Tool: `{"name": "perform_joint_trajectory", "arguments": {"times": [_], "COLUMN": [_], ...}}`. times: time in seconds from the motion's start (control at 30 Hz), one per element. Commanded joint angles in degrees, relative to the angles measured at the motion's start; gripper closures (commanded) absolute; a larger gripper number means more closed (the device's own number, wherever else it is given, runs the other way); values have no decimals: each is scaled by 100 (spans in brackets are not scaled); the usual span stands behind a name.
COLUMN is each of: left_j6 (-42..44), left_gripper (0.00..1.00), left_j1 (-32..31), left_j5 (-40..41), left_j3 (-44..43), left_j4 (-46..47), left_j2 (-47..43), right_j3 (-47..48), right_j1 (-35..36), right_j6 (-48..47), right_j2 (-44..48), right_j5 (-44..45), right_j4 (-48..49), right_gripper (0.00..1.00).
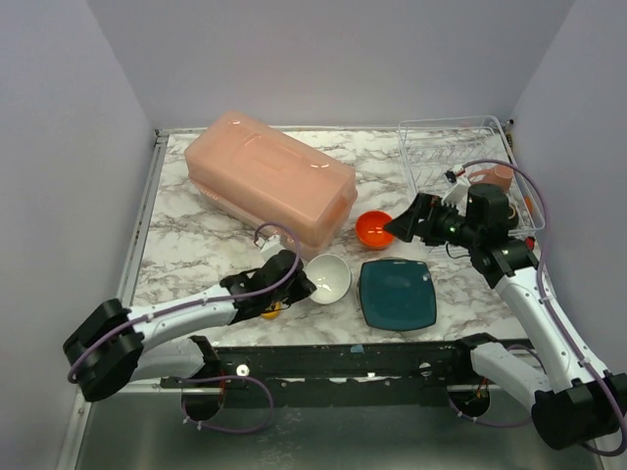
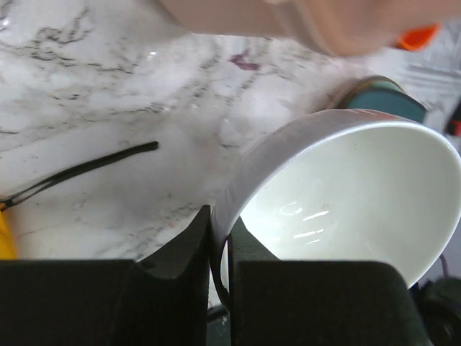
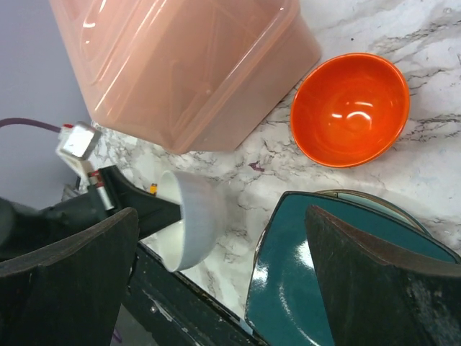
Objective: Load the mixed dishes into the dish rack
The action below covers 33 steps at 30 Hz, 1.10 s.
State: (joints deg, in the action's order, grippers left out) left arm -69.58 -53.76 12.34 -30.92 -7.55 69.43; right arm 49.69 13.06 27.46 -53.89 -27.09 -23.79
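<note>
My left gripper (image 1: 300, 285) (image 2: 220, 225) is shut on the near rim of the white bowl (image 1: 329, 277) (image 2: 353, 194) (image 3: 193, 216), one finger inside and one outside. To its right lies the teal square plate (image 1: 397, 294) (image 3: 302, 285), with the rim of a round pale plate (image 3: 378, 207) showing under it. The orange bowl (image 1: 373, 228) (image 3: 351, 108) sits behind them. My right gripper (image 1: 405, 224) (image 3: 222, 213) hangs open above the table between the orange bowl and the teal plate, holding nothing. The wire dish rack (image 1: 436, 147) stands at the back right with a pinkish mug (image 1: 501, 177) in it.
A big pink plastic tub (image 1: 269, 176) (image 3: 187, 65) lies upside down at the back left, close behind the white bowl. A yellow object (image 1: 271, 312) sits under my left wrist near the table's front edge. A black cable (image 2: 86, 169) lies on the marble.
</note>
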Motion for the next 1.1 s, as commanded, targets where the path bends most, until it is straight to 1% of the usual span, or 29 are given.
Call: {"name": "perform_joint_trajectory", "arguments": {"times": [0.0,0.03,0.1,0.2,0.23,0.3,0.33,0.37,0.43,0.6,0.7,0.83,0.97,1.07], "left_j6": [1066,1201,1280,1063,964,750,651,592,457,199,37,-222,-217,-181], "left_gripper": [100,100,100,100,100,100,100,100,100,100,100,100,100,100], "left_j1": [4,65,392,1012,1168,1404,1481,1530,1607,1669,1680,1677,1695,1697], "left_j5": [-762,-993,-1850,-3017,-3328,-3625,-3686,-3724,-3801,-3851,-3844,-3845,-3744,-3704], "left_j3": [-49,-118,-243,-311,-292,-237,-222,-223,-244,-223,-113,77,79,87], "left_j4": [462,465,535,925,1146,1462,1565,1641,1736,1844,1950,2127,2017,1953], "left_j2": [-1077,-1233,-1437,-1623,-1699,-1873,-1964,-2028,-2129,-2231,-2247,-2257,-2284,-2275], "right_j3": [-90,-102,-157,-352,-480,-798,-960,-1062,-1207,-1338,-1327,-1201,-1018,-852], "right_j1": [-1,1,1,3,2,44,108,173,368,853,1197,1892,2498,2774], "right_j6": [208,264,436,919,1248,1835,2053,2266,2505,2821,2809,2797,2656,2484], "right_j2": [-112,-110,-102,-18,43,187,275,343,497,627,487,272,189,144], "right_j5": [-264,-461,-967,-1910,-2111,-2490,-2591,-2625,-2619,-2422,-2122,-1710,-1190,-672], "right_j4": [192,268,542,1181,1547,2281,2715,2944,3264,3694,3745,3916,3796,3379], "right_gripper": [0,0,0,0,0,0,0,0,0,0,0,0,0,0]}}
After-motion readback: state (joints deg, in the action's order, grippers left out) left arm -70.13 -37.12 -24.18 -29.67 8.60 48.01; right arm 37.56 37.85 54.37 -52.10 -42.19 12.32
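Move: The left hand already pinches the white bowl by its left rim; the bowl's middle lies about 5 cm right, 1 ahead and 2 below it, and the right gripper is roughly 20 cm right, 7 ahead and 17 above. From the right hand the bowl is some 15 cm left, 6 back and 19 below. Also from the right hand, the orange bowl lies 6 cm ahead, 4 left, the teal plate 9 back, 1 left, both about 21 below. Almost straight up, some 18 cm, the left hand carries the white bowl, keeping its pinch while the wrist swings its fingers to point right and nearly level. The empty right hand sweeps left and back towards the bowl, about 18 cm in all, rising some 5 cm and turning its wide-open fingers to point left around the bowl's foot side; contact there can't be seen. ##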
